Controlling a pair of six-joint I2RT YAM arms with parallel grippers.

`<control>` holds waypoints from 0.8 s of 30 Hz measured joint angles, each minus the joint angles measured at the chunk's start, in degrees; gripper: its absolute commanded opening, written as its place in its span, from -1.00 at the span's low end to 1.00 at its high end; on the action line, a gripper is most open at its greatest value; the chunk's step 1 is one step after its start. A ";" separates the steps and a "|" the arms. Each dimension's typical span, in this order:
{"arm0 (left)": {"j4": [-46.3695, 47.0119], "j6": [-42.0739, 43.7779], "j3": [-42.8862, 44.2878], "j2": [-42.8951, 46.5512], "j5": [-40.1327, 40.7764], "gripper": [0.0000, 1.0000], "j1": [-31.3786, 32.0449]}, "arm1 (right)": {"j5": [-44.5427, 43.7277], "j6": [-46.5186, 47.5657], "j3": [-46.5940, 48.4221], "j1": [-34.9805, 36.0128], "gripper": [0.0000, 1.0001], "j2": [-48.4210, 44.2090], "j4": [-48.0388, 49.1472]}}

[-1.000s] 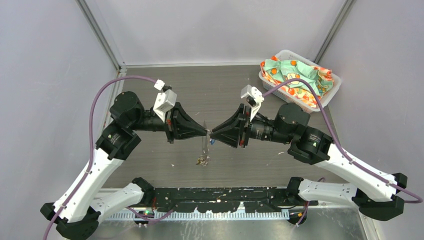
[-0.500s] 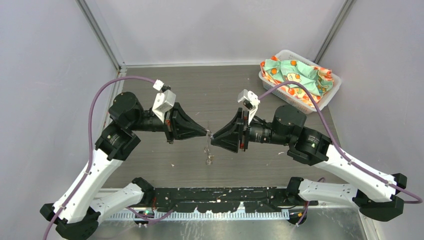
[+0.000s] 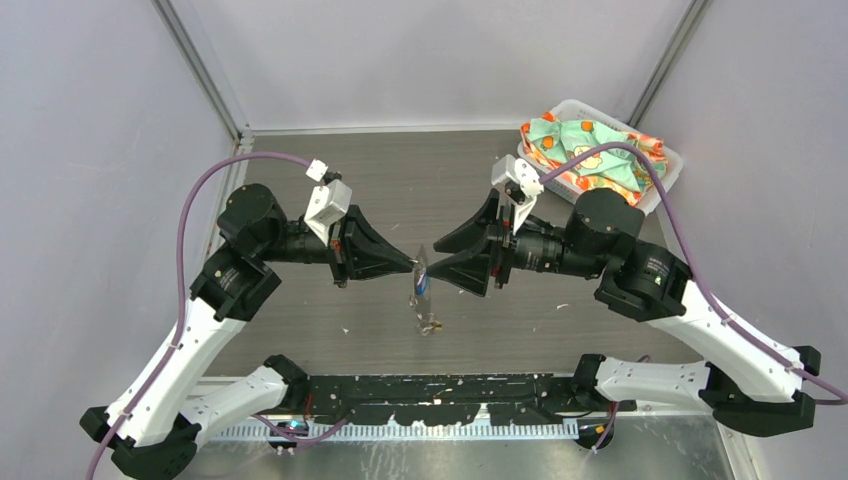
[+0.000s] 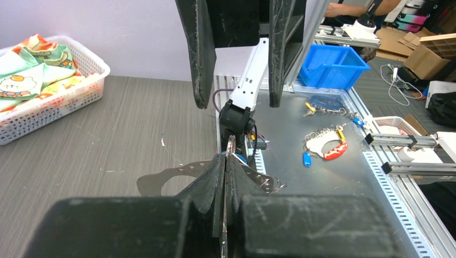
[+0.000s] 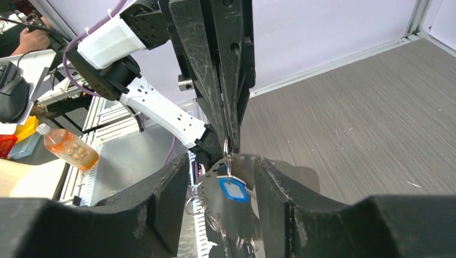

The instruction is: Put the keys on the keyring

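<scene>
My left gripper (image 3: 415, 264) (image 4: 225, 157) is shut on the keyring (image 4: 230, 144), a thin silver ring standing up out of its fingertips. From the ring hang a blue key (image 5: 232, 190) tag and a flat grey metal plate (image 5: 244, 215) with holes and several small rings; in the top view this bundle (image 3: 424, 300) dangles above the table. My right gripper (image 3: 433, 258) (image 5: 221, 161) is open, its two fingers (image 5: 161, 199) on either side of the hanging blue tag without touching it. In the left wrist view the plate (image 4: 172, 176) shows behind my fingers.
A white basket (image 3: 660, 190) of patterned cloth stands at the back right of the dark table (image 3: 400, 180). On the metal bench beyond the table edge lie a blue tag (image 4: 307, 159), a red-and-white key bundle (image 4: 329, 146) and a blue bin (image 4: 330, 64).
The right gripper has opened and drawn back a little to the right. The bundle now hangs from the left gripper alone and has swung slightly. The left arm has stayed put.
</scene>
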State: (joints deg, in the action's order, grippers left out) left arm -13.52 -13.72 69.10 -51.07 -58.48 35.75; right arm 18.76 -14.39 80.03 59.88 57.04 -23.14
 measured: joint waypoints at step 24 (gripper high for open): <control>-3.39 2.97 0.31 -0.61 -1.64 -0.14 0.04 | 3.80 2.14 3.06 0.00 -0.98 4.96 -5.84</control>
State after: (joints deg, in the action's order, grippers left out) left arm -16.91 -10.74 69.41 -51.68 -60.12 35.79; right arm 22.57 -12.25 83.09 59.88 62.00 -28.97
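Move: The ring to be taken is pinched in the left fingertips, about 1 cm to the right of the left hand point and level with it. From the open right hand it lies some 2 cm to the left and 2 cm below, neither ahead nor back. The blue-tagged key hangs about 3 cm below that ring and about 1 cm back; the grey keyring plate hangs some 6 cm below the ring and about 1 cm ahead. The right hand slides about 2 cm left to the ring at the left fingertips while sinking, about 2.5 cm in all, then stays nearly in place as its fingers close from half open to shut and pinch the ring. Only once that grip is made do the left fingers, which had held still, part about a quarter and let go of the ring, the left hand sinking some 1 cm as they open. ##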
